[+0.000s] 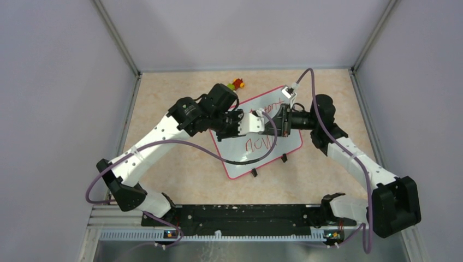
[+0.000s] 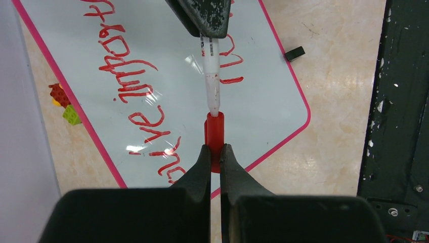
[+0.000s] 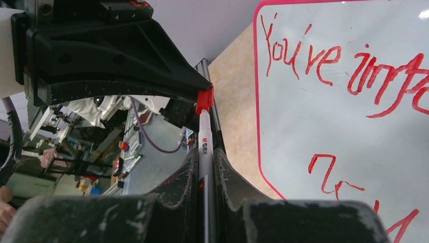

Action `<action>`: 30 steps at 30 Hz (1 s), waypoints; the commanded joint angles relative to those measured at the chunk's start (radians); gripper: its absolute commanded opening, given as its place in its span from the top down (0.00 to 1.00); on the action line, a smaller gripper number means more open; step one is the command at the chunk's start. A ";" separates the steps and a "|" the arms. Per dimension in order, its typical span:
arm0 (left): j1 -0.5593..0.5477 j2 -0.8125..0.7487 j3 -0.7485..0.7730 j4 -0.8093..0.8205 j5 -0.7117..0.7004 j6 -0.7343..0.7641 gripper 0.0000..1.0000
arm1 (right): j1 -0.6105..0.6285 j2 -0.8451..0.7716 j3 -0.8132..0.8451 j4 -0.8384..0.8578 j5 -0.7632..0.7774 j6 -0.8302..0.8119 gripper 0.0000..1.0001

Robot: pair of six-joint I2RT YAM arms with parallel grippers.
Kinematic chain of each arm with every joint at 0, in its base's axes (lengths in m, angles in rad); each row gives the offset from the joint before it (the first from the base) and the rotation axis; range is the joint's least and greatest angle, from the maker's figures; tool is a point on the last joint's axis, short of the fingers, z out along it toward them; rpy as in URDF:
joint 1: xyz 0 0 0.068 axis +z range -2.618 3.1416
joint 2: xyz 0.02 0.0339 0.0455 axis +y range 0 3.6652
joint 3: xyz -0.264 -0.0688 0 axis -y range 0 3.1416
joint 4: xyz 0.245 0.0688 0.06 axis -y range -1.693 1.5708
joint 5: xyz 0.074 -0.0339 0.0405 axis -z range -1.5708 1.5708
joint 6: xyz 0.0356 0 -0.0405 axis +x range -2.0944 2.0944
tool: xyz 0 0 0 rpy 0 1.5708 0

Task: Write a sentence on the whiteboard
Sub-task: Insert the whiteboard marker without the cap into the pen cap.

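The whiteboard (image 1: 289, 144) lies tilted on the table, pink-rimmed, with the sentence (image 1: 261, 143) in red on it. Both grippers meet above it. My left gripper (image 2: 215, 152) is shut on a red marker cap (image 2: 214, 136). My right gripper (image 3: 205, 157) is shut on the white marker (image 3: 205, 144). The marker's tip end (image 2: 214, 104) sits in the mouth of the cap, in line with it. In the right wrist view the sentence (image 3: 324, 61) reads "You're impo…" and runs out of frame; the whiteboard (image 3: 303, 126) fills the right side. The red cap (image 3: 204, 99) shows in the left gripper's fingertips.
A small pile of toy bricks (image 1: 237, 83) lies past the board's far corner, also seen as bricks (image 2: 63, 104) beside the rim. Two black clips (image 1: 254, 172) stick out from the board's near edge. Grey walls enclose the table; a black rail (image 1: 240, 215) runs along the near edge.
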 commanded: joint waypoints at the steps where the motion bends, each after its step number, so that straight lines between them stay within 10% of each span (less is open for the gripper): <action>1: -0.019 0.012 0.038 0.011 0.014 0.010 1.00 | 0.023 0.014 0.056 0.021 0.007 -0.024 1.00; 17: -0.055 0.086 0.097 0.074 -0.035 -0.089 1.00 | 0.090 0.063 0.035 0.168 0.072 0.044 1.00; 30: 0.050 0.005 0.179 0.076 0.189 -0.190 0.40 | 0.025 0.052 0.072 0.200 0.053 0.080 1.00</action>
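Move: The left hand holds the red cap with its mouth facing right; the marker tip, just at that mouth, lies about 4 cm to its right, level and neither ahead nor back. From the right hand, which grips the marker, the cap is roughly 9 cm to the left and 1 cm ahead, level. The whiteboard's middle lies some 15 cm below the right hand and 3 cm left of it, neither ahead nor back. Right hand drives the marker about 2 cm left into the cap; left hand counters rightward, then opens, rising. ##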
